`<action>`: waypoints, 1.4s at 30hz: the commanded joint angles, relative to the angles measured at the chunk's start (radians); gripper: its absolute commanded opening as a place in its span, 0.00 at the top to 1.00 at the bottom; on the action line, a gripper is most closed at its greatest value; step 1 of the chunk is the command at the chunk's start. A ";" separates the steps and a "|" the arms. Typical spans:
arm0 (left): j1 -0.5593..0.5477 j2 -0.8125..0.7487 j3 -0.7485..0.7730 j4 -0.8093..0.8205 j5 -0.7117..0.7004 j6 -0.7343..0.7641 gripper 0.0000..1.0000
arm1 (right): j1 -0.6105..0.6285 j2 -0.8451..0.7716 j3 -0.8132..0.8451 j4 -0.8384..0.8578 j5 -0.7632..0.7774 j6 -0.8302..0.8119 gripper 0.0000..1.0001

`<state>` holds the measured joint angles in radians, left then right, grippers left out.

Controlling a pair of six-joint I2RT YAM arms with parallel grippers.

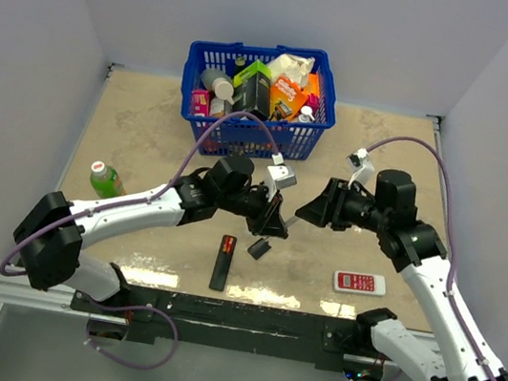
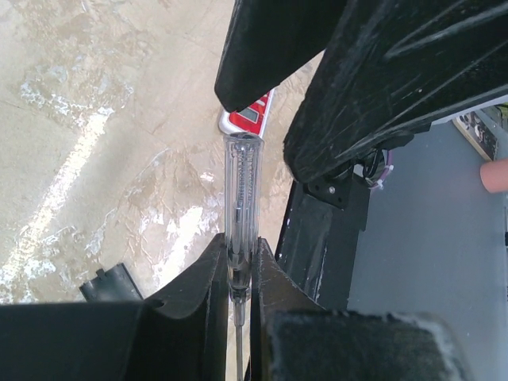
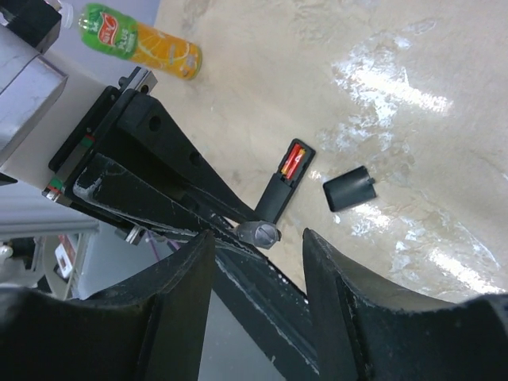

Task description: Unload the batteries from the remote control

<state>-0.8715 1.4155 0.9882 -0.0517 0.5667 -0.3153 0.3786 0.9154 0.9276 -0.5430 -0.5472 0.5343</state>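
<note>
A black remote control (image 1: 223, 261) lies near the table's front edge with its back compartment open. The red batteries (image 3: 294, 161) sit inside the remote (image 3: 279, 190). Its black cover (image 3: 349, 188) lies loose beside it on the table (image 1: 260, 247). My left gripper (image 2: 240, 242) is shut on a clear-handled screwdriver (image 2: 240, 182), held above the table (image 1: 275, 219). My right gripper (image 3: 258, 238) faces it with jaws open on either side of the screwdriver's butt end (image 3: 259, 232), not touching it. In the top view the right gripper (image 1: 305, 209) is just right of the left one.
A white and red remote (image 1: 360, 283) lies to the front right. A blue basket (image 1: 313, 132) full of items stands at the back. A white-capped juice bottle (image 1: 104, 178) lies at the left. The black frame rail (image 1: 234, 315) runs along the near edge.
</note>
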 commanded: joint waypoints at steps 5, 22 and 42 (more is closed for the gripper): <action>-0.003 -0.007 0.001 0.032 0.039 0.053 1.00 | 0.000 0.040 0.014 0.027 -0.094 -0.037 0.52; -0.003 0.003 0.003 0.030 0.056 0.053 1.00 | 0.000 0.068 -0.026 0.045 -0.109 -0.045 0.62; 0.081 -0.159 -0.054 -0.039 -0.129 -0.068 0.00 | 0.009 -0.108 -0.104 0.141 0.130 0.070 1.00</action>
<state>-0.8555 1.3571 0.9596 -0.0971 0.5076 -0.3199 0.3794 0.8597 0.8551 -0.4820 -0.5228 0.5632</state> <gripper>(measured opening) 0.996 0.085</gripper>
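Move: Still held in the left hand, the screwdriver's clear handle stands about 3 cm to that hand's right, 2 cm ahead and 3 cm above. It lies some 3 cm left of the half-open right hand, 2 cm back and 3 cm below. The battery cover is roughly 8 cm left of the right hand, 4 cm back and 24 cm down; the remote is about 17 cm left, 9 cm back, equally low. Right dips about 2 cm down-left, pinches the screwdriver handle, then returns; left opens wide and backs 2 cm left. ##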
